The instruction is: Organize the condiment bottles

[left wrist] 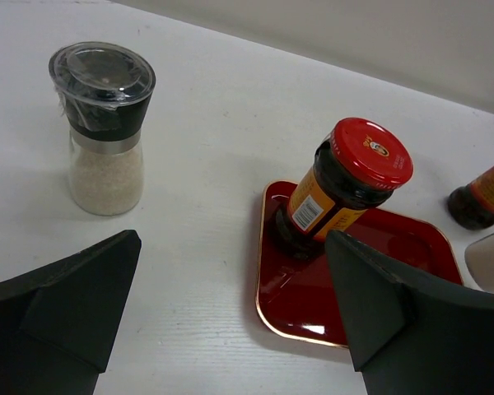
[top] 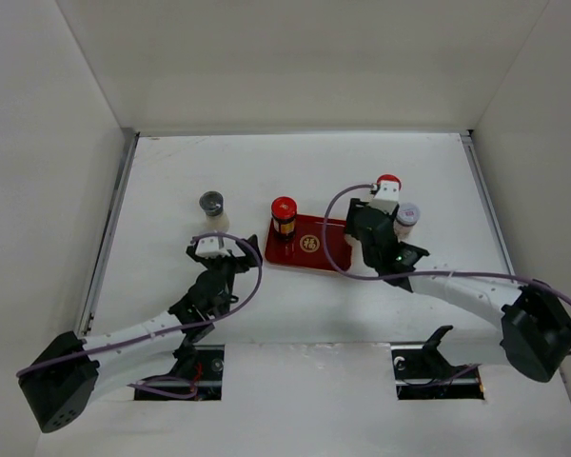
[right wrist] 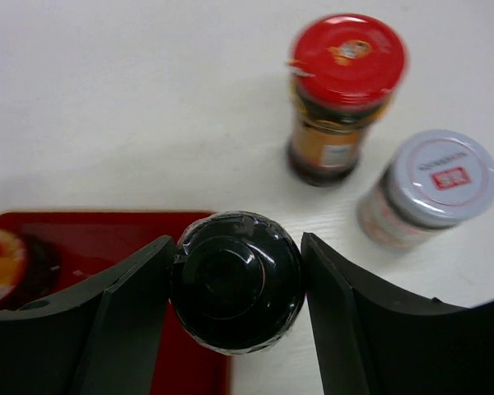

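Note:
My right gripper (right wrist: 236,243) is shut on a black-capped bottle (right wrist: 236,284) at the right edge of the red tray (right wrist: 107,230). From above the gripper (top: 366,227) hides that bottle. One red-capped dark bottle (top: 284,214) stands on the tray's left part (left wrist: 337,185). A second red-capped bottle (right wrist: 346,90) and a grey-capped whitish bottle (right wrist: 432,185) stand on the table beyond my right gripper. A dark-lidded grinder with a pale body (left wrist: 105,132) stands left of the tray (top: 211,205). My left gripper (left wrist: 232,271) is open and empty, near the tray's left front corner (top: 219,252).
The red tray with a gold emblem (top: 309,246) lies mid-table between both arms. White walls enclose the table at the back and on both sides (top: 105,219). The second red-capped bottle (top: 388,183) and the grey-capped one (top: 407,214) stand close together.

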Controlling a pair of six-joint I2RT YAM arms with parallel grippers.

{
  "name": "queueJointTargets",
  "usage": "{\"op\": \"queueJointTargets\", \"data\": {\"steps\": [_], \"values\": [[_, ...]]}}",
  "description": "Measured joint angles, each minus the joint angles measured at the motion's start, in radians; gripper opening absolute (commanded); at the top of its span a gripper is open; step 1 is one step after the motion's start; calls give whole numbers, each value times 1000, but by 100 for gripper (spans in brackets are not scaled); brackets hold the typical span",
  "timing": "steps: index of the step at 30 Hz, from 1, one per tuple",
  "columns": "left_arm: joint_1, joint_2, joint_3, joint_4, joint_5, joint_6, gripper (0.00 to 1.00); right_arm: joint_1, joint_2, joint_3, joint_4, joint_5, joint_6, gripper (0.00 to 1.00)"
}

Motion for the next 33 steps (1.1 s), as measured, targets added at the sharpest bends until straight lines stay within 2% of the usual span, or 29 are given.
{"op": "queueJointTargets", "data": {"steps": [5, 11, 15, 25, 29, 33], "values": [[6, 0, -18, 25, 0, -2, 98, 86, 116, 117, 49, -12, -14, 55], [19, -47, -45, 35, 0, -3, 97, 103, 330, 216, 124, -53, -13, 56], [22, -50, -46, 39, 0, -3, 97, 109, 412, 245, 143, -60, -13, 59], [18, -36, -46, 42, 0, -3, 97, 117, 452, 259, 232, -61, 10, 93], [18, -34, -46, 42, 0, -3, 97, 119, 424, 258, 216, -61, 19, 96], [18, -32, -46, 42, 0, -3, 97, 102, 292, 225, 193, -64, 34, 96]]}}
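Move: My right hand already holds the black-capped bottle over the tray's right edge. It is bound for the free spot on the tray, about 12 cm to the left, 5 cm ahead and some 11 cm down. The tray's red-lidded jar stands roughly 9 cm left of that spot and level with it. On the table, another red-lidded jar is about 11 cm ahead and 9 cm right of this hand, and the grey-lidded jar some 6 cm ahead and 15 cm right. From my idle left hand the spot lies around 14 cm ahead, 29 cm right and 10 cm lower. I swing my right hand about 12 cm left and 5 cm forward, rising slightly and then sinking, to bring the held bottle down onto the tray beside the red-lidded jar, turning about 10 degrees counter-clockwise on the way. There I open the fingers to let go of the bottle, then lift about 5 cm clear, edging back to the right. ##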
